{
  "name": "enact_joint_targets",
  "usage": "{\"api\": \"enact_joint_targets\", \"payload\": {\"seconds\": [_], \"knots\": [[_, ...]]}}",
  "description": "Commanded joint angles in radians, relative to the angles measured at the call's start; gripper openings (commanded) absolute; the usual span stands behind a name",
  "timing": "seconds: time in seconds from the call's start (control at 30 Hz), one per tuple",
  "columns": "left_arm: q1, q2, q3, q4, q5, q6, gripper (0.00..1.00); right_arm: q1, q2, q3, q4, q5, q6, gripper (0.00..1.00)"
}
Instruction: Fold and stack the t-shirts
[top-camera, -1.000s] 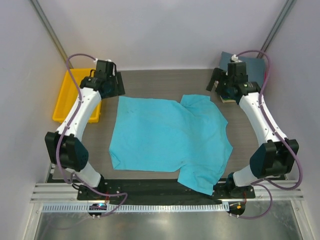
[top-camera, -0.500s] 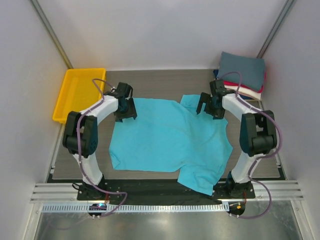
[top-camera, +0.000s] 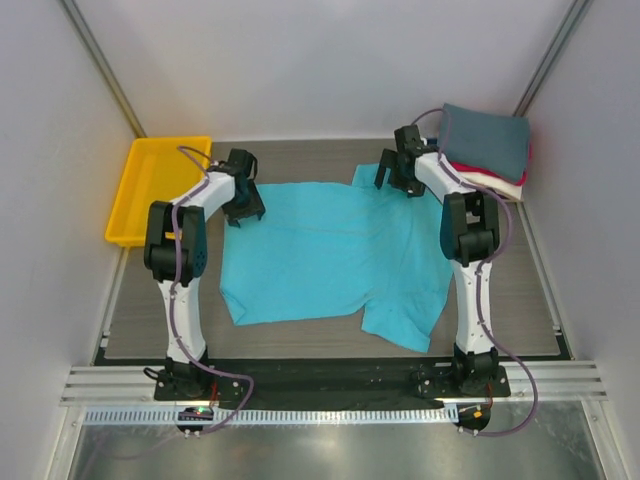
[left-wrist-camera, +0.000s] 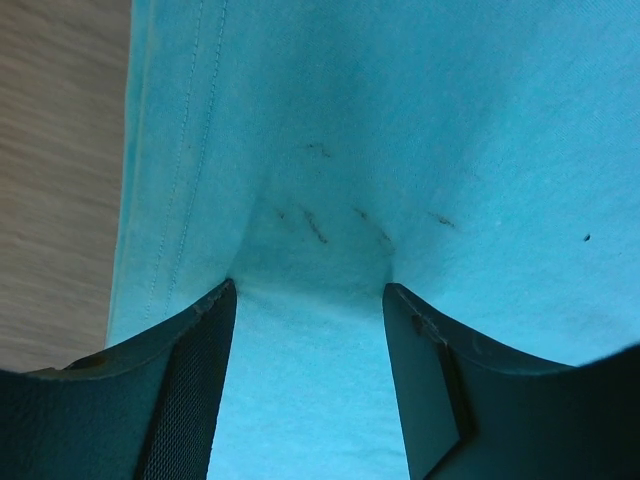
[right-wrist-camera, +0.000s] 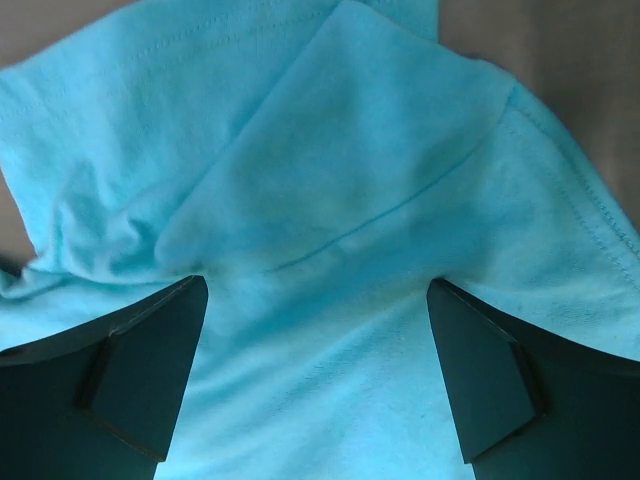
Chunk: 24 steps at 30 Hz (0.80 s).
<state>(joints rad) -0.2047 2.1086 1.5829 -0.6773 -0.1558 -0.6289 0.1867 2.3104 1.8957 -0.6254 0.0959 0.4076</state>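
Note:
The turquoise t-shirt (top-camera: 330, 250) lies spread flat on the table, with one sleeve hanging toward the near edge. My left gripper (top-camera: 245, 208) is open, fingertips pressed on the shirt's far left corner beside its stitched hem (left-wrist-camera: 165, 200). The cloth fills the gap between the left gripper's (left-wrist-camera: 310, 290) fingers. My right gripper (top-camera: 393, 182) is open wide on the folded-over far right sleeve; in the right wrist view (right-wrist-camera: 318, 285) the sleeve's fold lies just ahead of it. A stack at the back right has a slate-grey shirt (top-camera: 485, 140) on top, with red (top-camera: 478, 170) and cream (top-camera: 505, 186) below. A bit of navy cloth shows at the stack's left edge.
A yellow plastic tray (top-camera: 150, 190) stands at the far left of the table. The white enclosure walls close in on both sides and at the back. Bare wooden table (top-camera: 160, 310) shows to the left of the shirt and along the near edge.
Both arms have stretched toward the back, and the turquoise shirt has slid away from the near edge with them. Its far edge now lies closer to the back wall.

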Motion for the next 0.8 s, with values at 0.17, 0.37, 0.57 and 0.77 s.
{"api": "enact_joint_targets", "payload": {"seconds": [0.17,0.37,0.57,0.77], "knots": [[0.102,0.162,0.3,-0.082,-0.013,0.014,0.61,-0.004,0.291,0.428,-0.122,-0.024,0.033,0.99],[0.073,0.09,0.49,-0.241,0.004,0.064,0.62,0.023,0.167,0.428,-0.097,-0.12,0.01,0.99],[0.039,-0.284,0.131,-0.194,-0.03,0.038,0.65,0.088,-0.133,0.21,-0.082,-0.101,-0.01,1.0],[0.01,-0.669,-0.349,-0.179,-0.088,-0.018,0.63,0.126,-0.592,-0.346,0.008,-0.045,0.037,1.0]]}}
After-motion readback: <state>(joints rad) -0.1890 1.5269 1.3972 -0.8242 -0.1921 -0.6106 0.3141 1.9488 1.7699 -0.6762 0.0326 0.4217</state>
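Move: Both open grippers already rest their tips on the spread t-shirt. Its middle lies about 8 cm back and 21 cm right of the left hand, and about 15 cm back and 13 cm left of the right hand, both level with the tips or a touch below. The yellow bin stands 20 cm left and 6 cm ahead of the left hand; the folded stack is 18 cm right and 8 cm ahead of the right hand, rising some 4 cm higher. Forward together, fingers open and tips on the cloth, both hands push the t-shirt outwards by some 7 to 8 cm, the left also veering left. Then each comes free, rises about 15 cm and swings back towards its own base, the right hand drifting left and both tilting up slightly. ##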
